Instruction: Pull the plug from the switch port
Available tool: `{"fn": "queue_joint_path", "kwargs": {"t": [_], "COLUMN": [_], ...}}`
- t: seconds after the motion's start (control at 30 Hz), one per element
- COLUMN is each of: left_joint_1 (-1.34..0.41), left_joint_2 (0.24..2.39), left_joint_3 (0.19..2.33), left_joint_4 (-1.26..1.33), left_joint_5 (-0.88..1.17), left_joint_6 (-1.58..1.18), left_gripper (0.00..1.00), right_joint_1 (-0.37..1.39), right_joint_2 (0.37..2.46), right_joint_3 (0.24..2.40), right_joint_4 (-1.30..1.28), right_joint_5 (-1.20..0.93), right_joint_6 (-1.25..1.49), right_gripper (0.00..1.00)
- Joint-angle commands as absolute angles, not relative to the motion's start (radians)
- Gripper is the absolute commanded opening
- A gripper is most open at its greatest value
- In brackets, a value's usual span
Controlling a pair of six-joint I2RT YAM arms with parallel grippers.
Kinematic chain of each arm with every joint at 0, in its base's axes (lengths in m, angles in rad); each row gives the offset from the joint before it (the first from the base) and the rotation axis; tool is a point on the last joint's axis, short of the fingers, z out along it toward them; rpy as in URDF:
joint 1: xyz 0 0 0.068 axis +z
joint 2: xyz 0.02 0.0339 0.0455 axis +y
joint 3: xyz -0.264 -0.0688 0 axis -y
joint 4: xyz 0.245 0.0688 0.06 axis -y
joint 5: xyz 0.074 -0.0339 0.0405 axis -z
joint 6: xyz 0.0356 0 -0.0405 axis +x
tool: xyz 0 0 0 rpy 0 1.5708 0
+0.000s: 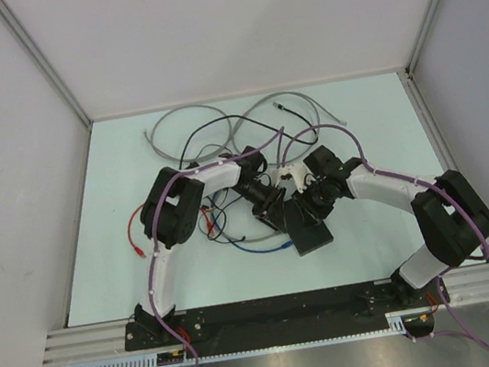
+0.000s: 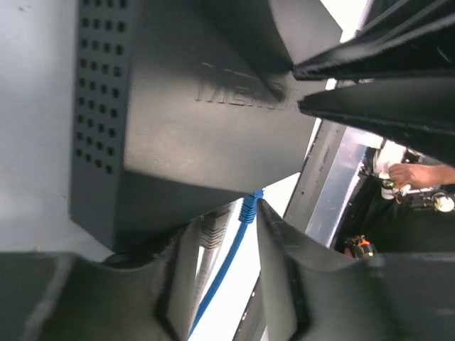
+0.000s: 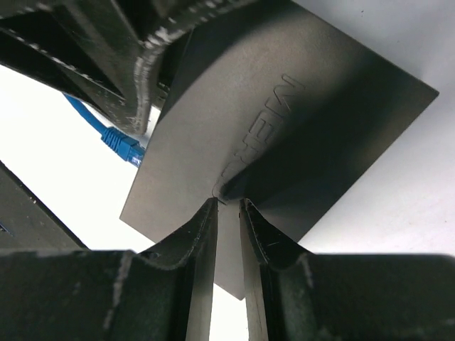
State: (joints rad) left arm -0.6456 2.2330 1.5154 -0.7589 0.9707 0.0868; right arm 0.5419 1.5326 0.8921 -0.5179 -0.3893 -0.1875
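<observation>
The switch (image 1: 311,234) is a flat matte-black box lying mid-table between both arms. In the left wrist view its perforated side and embossed top (image 2: 199,128) fill the frame. A blue plug (image 2: 249,208) and a grey plug (image 2: 212,234) sit side by side in its left edge, and the switch port itself is hidden behind them. My left gripper (image 2: 224,224) straddles both plugs, open, with daylight still between them. My right gripper (image 3: 227,203) rests its tips on the switch top (image 3: 284,128), its jaws a narrow slit apart with nothing between. The blue plug (image 3: 122,148) shows at the left.
Grey cable loops (image 1: 188,122) lie at the back, with a red cable (image 1: 136,233) at the left and a blue cable (image 1: 259,244) trailing left of the switch. The metal rail (image 1: 283,308) runs along the near edge. A person's hand (image 2: 416,174) shows beyond the table.
</observation>
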Motion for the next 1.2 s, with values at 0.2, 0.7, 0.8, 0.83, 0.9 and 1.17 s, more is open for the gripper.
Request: {"fn": "queue_joint_path", "kwargs": {"t": [0.2, 0.7, 0.8, 0.83, 0.9, 1.17], "left_joint_1": [-0.684, -0.695, -0.698, -0.704, -0.715, -0.689], "left_joint_2": [2.272, 2.276, 2.266, 2.263, 2.263, 2.381], "left_joint_3": [1.529, 1.638, 1.561, 1.531, 1.468, 1.733], "left_joint_4": [-0.686, -0.768, -0.75, -0.73, -0.723, -0.856], "left_joint_5": [0.824, 0.502, 0.534, 0.543, 0.578, 0.626], "left_joint_6": [0.026, 0.057, 0.063, 0.066, 0.074, 0.11], "left_gripper": [0.27, 0.0, 0.0, 0.0, 0.0, 0.0], "right_joint_1": [0.552, 0.575, 0.578, 0.58, 0.583, 0.578], "right_joint_2": [1.555, 1.582, 1.586, 1.586, 1.588, 1.574], "right_joint_3": [0.887, 0.891, 0.893, 0.893, 0.894, 0.893], "right_joint_4": [-0.52, -0.518, -0.52, -0.522, -0.523, -0.529], "right_joint_5": [-0.354, -0.353, -0.351, -0.353, -0.354, -0.347], "right_joint_6": [-0.186, -0.184, -0.183, -0.183, -0.183, -0.189], "right_gripper": [0.25, 0.25, 0.25, 0.25, 0.25, 0.25]}}
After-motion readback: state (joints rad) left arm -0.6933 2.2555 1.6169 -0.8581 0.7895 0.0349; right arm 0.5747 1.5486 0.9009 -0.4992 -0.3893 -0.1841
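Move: The gray plug, still in the near-left side of the black switch, sits almost between the left hand's open fingers, about 1 cm to their right and 1 cm lower. The blue plug is some 5 cm back and 1 cm right of that hand, and the switch's middle is about 7 cm to its right, level fore and aft. From the right hand, over the switch's top, the gray plug is about 8 cm left, 2 cm back and 2 cm lower. The left hand stays at the switch's left side, sinking only about 1 cm as its fingers close early on and pinch the gray plug, then keeps that grip while the wrist tips the fingers some 10 degrees more steeply down. The right hand, its narrowly set fingertips still resting on the switch's top, waits at first and then slides about 1 cm left across it, towards the plugs, without turning or changing its opening. ##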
